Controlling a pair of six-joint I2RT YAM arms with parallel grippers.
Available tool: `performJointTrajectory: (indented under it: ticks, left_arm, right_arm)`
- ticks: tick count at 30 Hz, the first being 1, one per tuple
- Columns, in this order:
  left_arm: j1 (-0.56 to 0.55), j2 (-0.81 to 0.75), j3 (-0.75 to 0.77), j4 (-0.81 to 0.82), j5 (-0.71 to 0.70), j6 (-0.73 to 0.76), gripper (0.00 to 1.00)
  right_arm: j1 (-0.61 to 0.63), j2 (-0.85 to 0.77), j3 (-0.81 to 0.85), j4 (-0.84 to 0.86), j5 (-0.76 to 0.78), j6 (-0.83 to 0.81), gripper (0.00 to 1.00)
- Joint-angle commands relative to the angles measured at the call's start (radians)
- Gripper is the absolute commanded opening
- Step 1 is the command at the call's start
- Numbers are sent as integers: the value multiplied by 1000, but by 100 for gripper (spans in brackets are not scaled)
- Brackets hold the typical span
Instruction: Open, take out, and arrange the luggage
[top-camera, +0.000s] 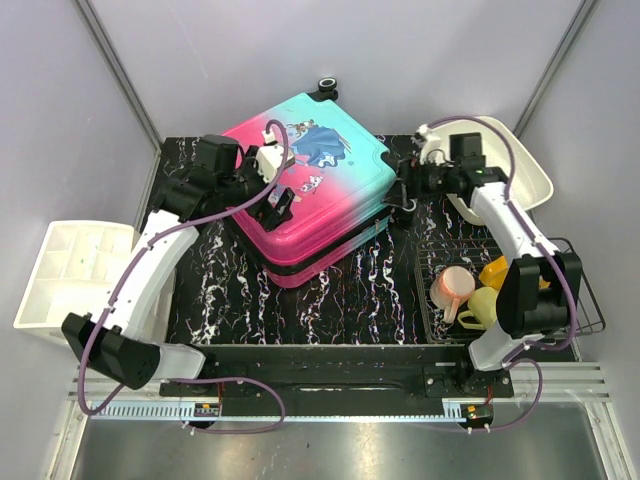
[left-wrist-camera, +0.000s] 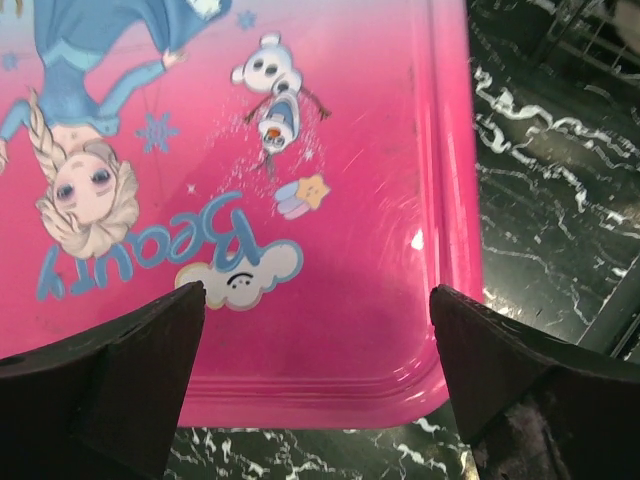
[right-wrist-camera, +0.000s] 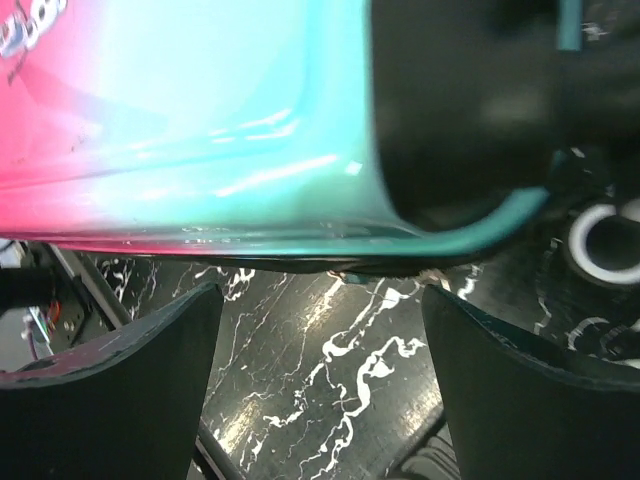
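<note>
The luggage (top-camera: 320, 180) lies flat on the black marbled table (top-camera: 330, 300), its pink-to-teal shell with the cartoon print facing up and both halves stacked along a dark seam. My left gripper (top-camera: 276, 196) hovers over the pink near-left part of the lid. In the left wrist view it (left-wrist-camera: 318, 345) is open above the luggage (left-wrist-camera: 300, 150), near a pink corner, with nothing between the fingers (left-wrist-camera: 120, 380). My right gripper (top-camera: 402, 196) is at the luggage's right edge. It (right-wrist-camera: 322, 345) is open just below the teal rim (right-wrist-camera: 200, 110), beside a blurred black corner part (right-wrist-camera: 460, 110).
A white divided tray (top-camera: 70, 270) sits off the table's left side. A white oval tub (top-camera: 528, 178) stands at the back right. Near the right arm, a wire basket (top-camera: 590, 300) holds a pink cup (top-camera: 455, 288) and yellow cups (top-camera: 485, 300). A black wheel (top-camera: 326, 85) sticks out at the luggage's far end.
</note>
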Motion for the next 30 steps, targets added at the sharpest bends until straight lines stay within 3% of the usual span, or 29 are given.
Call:
performJointTrajectory:
  ticks: [1,7,11,14,20,22,30]
  left_arm:
    - [5,25,38,-42,-76,51,99]
    - [6,22,15,-27,-98,18,99]
    - [12,25,22,-13,-92,-21,99]
    - [17,25,27,-2,-81,-38,99]
    - [15,33,34,15,-40,-63,99]
    - [17,37,41,16,-29,-69,99]
    - [17,54,50,18,-15,-81,99]
  right_arm:
    - [68,48,2,87,36,-77,89]
    - [141,101,52,170,23,-39,87]
    - [141,23,9,164,52,-72,81]
    - [111,-80,-75,154,67,-118,79]
    - [13,-184,-211,119,82,-204,67]
    - [11,-191,-256,148,102,-235,61]
    - [11,-162,-402,416,73,-238,62]
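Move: The zipper pulls on the suitcase's right-hand side lie some 4 cm to the left of the right hand and 8 cm below it, about level fore and aft. The suitcase's lower corner wheel is roughly 3 cm ahead, 1 cm right and 11 cm down; the white basin about 7 cm ahead and 18 cm right, 16 cm lower. From the left hand, the lid's middle is about 6 cm ahead, 8 cm right and 4 cm below, the pulls about 20 cm right, level, 13 cm below. Heading for the height of the zipper pulls, the right hand first dips in leftward and down about 4 cm each way, then draws back and right, rising slightly, and sinks again to end about 5 cm lower and 3 cm back. Its fingers narrow to a bit over half open and tilt up some 15 degrees. The wide-open left hand lowers about 2 cm over the lid and stays there. ##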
